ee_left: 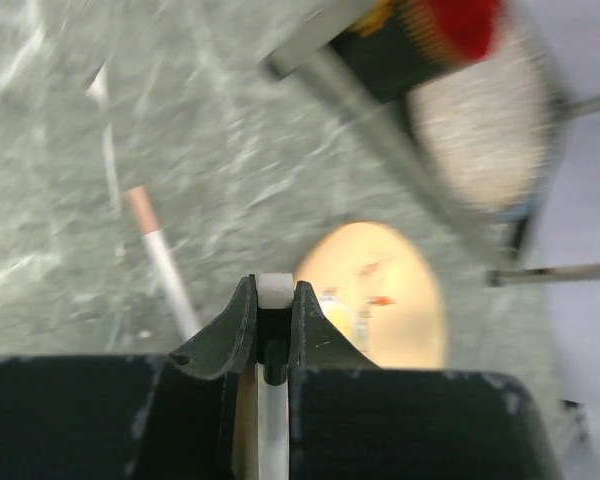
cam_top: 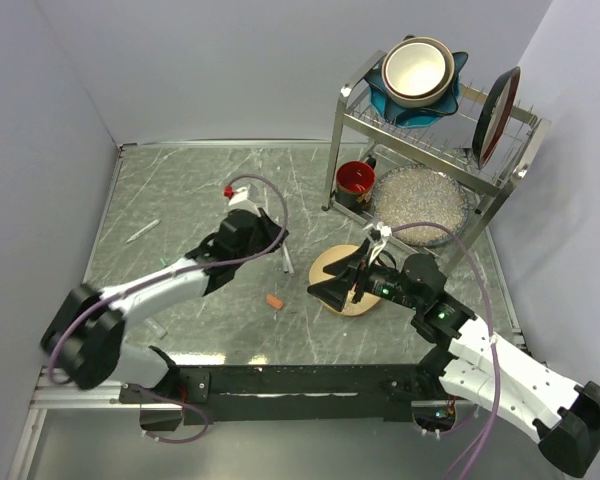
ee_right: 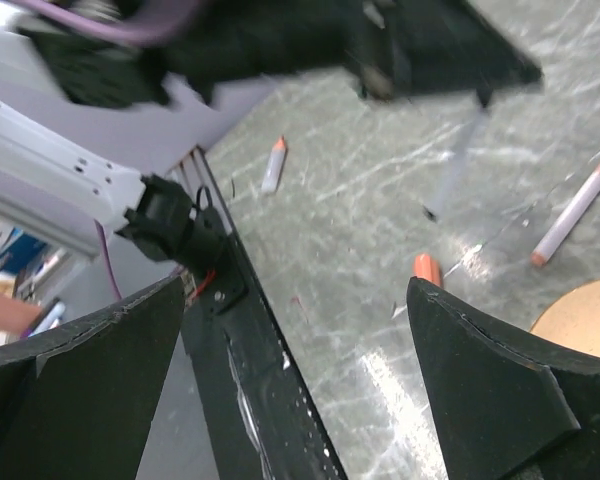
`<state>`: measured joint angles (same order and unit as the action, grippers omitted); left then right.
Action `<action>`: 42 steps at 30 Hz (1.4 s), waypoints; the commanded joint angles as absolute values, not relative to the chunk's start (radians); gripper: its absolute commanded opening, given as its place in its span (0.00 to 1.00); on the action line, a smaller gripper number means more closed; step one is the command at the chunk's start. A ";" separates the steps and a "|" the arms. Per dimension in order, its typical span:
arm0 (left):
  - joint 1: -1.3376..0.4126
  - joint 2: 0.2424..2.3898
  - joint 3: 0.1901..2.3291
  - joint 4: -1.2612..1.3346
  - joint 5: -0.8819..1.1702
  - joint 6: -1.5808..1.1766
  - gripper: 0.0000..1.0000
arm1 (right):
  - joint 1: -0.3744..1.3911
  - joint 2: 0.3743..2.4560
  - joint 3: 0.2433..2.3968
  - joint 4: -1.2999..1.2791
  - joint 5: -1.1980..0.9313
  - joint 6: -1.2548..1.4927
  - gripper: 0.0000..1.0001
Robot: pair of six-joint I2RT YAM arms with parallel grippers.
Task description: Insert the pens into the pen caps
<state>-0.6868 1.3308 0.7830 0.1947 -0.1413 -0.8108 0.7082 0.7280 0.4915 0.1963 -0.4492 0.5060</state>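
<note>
My left gripper [cam_top: 272, 238] [ee_left: 275, 287] is shut on a white pen [ee_left: 275, 292], pinched upright between its jaws above the table's middle. In the right wrist view that pen [ee_right: 456, 165] hangs blurred below the left gripper. A second pen with a reddish tip [ee_left: 161, 258] [ee_right: 578, 207] lies on the table beside it. An orange-red pen cap [cam_top: 274, 301] [ee_right: 425, 268] lies near the front, just beyond one finger of my right gripper [cam_top: 323, 290] [ee_right: 295, 290]. That gripper is open and holds nothing. Another pen [ee_right: 273, 165] lies near the front rail, and one more [cam_top: 142, 231] at the far left.
A round wooden disc [cam_top: 352, 302] [ee_left: 412, 300] lies under my right wrist. A metal dish rack [cam_top: 435, 130] at the back right holds bowls, a plate and a glass dish, with a red cup [cam_top: 356, 178] beside it. A black rail [ee_right: 250, 330] runs along the near edge.
</note>
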 commanded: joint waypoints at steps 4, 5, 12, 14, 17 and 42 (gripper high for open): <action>-0.650 1.574 0.929 0.111 -0.186 -0.842 0.04 | 0.709 0.693 0.486 0.178 -0.385 0.512 1.00; -0.646 1.615 0.951 0.103 -0.192 -0.844 0.04 | 0.709 0.689 0.486 0.173 -0.380 0.508 1.00; -0.634 1.749 1.003 0.063 -0.236 -0.879 0.06 | 0.709 0.646 0.477 0.149 -0.364 0.489 1.00; -0.634 1.776 1.015 0.048 -0.244 -0.885 0.07 | 0.707 0.638 0.477 0.135 -0.356 0.482 1.00; -0.634 1.796 1.020 0.031 -0.265 -0.900 0.08 | 0.709 0.623 0.474 0.127 -0.345 0.476 1.00; -0.620 1.657 1.100 -0.190 -0.423 -0.943 0.59 | 0.709 0.569 0.476 0.103 -0.333 0.477 1.00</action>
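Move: Below the left hand, which still pinches the black-capped pen, the bare table spot for its cap lies about 4 cm ahead, 2 cm left and 15 cm down. The pink-capped pen's middle is some 2 cm ahead and straight below, 16 cm down; the orange cap about 8 cm back and 3 cm left, the plate 2 cm back and 13 cm right. From the right hand that spot is roughly 18 cm ahead, 10 cm left and 22 cm down. Lowering the black-capped pen about 15 cm and carrying it some 5 cm forward, the left hand tips its fingers down and rolls, some 30 degrees in all, to lay it beside the pink-capped pen. Near the bottom it drifts 2 cm left, opens to over half and lets go, then starts to rise by a couple of centimetres. The empty right hand, wide open, eases 2 cm to its right. ##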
